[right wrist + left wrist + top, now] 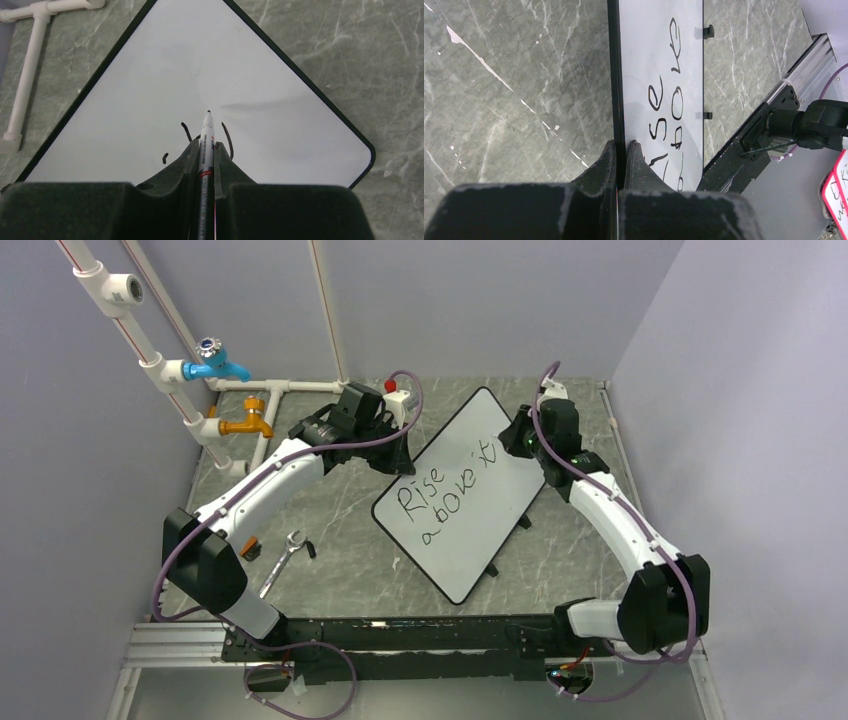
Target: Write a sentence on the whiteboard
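Observation:
The whiteboard (470, 440) is held up slantwise over the table, its black rim all round. The sentence (420, 498) on it reads "Rise above it" in black strokes. My left gripper (402, 458) is shut on the board's left rim; in the left wrist view one finger of the left gripper (620, 146) sits on either side of the whiteboard (659, 45) edge. My right gripper (205, 146) is shut on a white marker (206, 134). Its black tip points at the bare whiteboard (200, 60) just past the last strokes. I cannot tell whether the tip touches.
White pipes with a blue tap (215, 365) and an orange tap (250, 425) stand at the back left. A wrench (283, 560) lies near the left arm's base. A red-capped thing (392, 390) sits behind the left gripper. A pipe tee (30, 60) lies beside the board.

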Motion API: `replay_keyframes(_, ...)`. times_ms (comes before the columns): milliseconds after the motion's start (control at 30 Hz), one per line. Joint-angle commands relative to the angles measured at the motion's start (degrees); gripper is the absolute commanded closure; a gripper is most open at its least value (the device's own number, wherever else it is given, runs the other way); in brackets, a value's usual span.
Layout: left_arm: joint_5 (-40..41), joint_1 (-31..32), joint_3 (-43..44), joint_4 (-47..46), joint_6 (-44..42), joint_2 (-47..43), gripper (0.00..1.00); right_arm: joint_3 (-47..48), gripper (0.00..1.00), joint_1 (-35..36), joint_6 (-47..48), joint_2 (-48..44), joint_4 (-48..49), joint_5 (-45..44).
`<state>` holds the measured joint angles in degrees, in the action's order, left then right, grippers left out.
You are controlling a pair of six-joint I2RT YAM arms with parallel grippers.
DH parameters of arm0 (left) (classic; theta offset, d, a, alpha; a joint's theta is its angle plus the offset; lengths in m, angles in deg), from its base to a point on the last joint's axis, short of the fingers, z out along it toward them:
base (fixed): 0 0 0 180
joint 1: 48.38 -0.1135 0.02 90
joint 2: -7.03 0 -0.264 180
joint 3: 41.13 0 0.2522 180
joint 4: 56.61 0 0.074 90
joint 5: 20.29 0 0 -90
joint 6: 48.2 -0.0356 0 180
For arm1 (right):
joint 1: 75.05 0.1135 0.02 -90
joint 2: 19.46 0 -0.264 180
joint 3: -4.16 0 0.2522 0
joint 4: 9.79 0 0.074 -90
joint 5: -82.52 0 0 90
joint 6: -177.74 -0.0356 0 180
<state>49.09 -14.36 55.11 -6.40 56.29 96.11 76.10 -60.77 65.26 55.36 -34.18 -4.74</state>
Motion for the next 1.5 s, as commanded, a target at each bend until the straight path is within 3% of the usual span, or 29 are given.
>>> replay_keyframes(0,2.2,1.2,0.2,-1.0,-3.4,-1.7,1.0,1.3,1.0,0.0,0.7,-5.5,-1.3,-1.9)
replay_keyframes(400,6.9,1.8,-0.4,0.1,-5.9,-2.6,1.0,-8.3,1.0,0.1,-0.5,-20.5,-6.6,3.9)
replay_keyframes(633,9.0,3.3,4.1,6.0,-5.5,-0.4,1.0,-9.7,1.0,0.1,1.2,-26.7,-12.6,7.9)
replay_keyframes(1000,8.1,3.3,-0.9,1.4,-7.8,-2.9,1.0,-15.0,1.0,0.9,-1.6,-30.1,-13.6,19.9)
replay_keyframes(1300,5.1,2.9,-2.8,-0.9,-8.3,-2.0,1.0,-18.9,1.0,4.5,-0.7,-32.3,-17.3,19.8)
replay_keyframes(1467,5.1,2.5,-2.6,-1.0,-7.7,-1.1,1.0,-20.5,1.0,10.8,-2.7,-32.7,-17.3,17.4)
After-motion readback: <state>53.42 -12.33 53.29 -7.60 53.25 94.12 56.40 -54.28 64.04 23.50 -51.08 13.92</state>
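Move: The right hand holds the marker just after the word "it". The blank strip under "above", where the next line would go, lies about 18 cm back from this hand, 11 cm to its left and 11 cm lower. The word "it" is 1 cm ahead, 5 cm left and 6 cm below; "above" is 10 cm back, 13 cm left and 7 cm below. From the left hand, the strip lies roughly 13 cm back, 13 cm right and 10 cm down. Back towards the robot by about 18 cm, the right hand carries the marker away from "it", rising some 4 cm first and later sinking past its starting height towards the blank strip under "above". It bears some 4 cm left over the second half, turning about 20 degrees counter-clockwise, grip kept. The left hand keeps pinching the board's raised edge, almost still. ##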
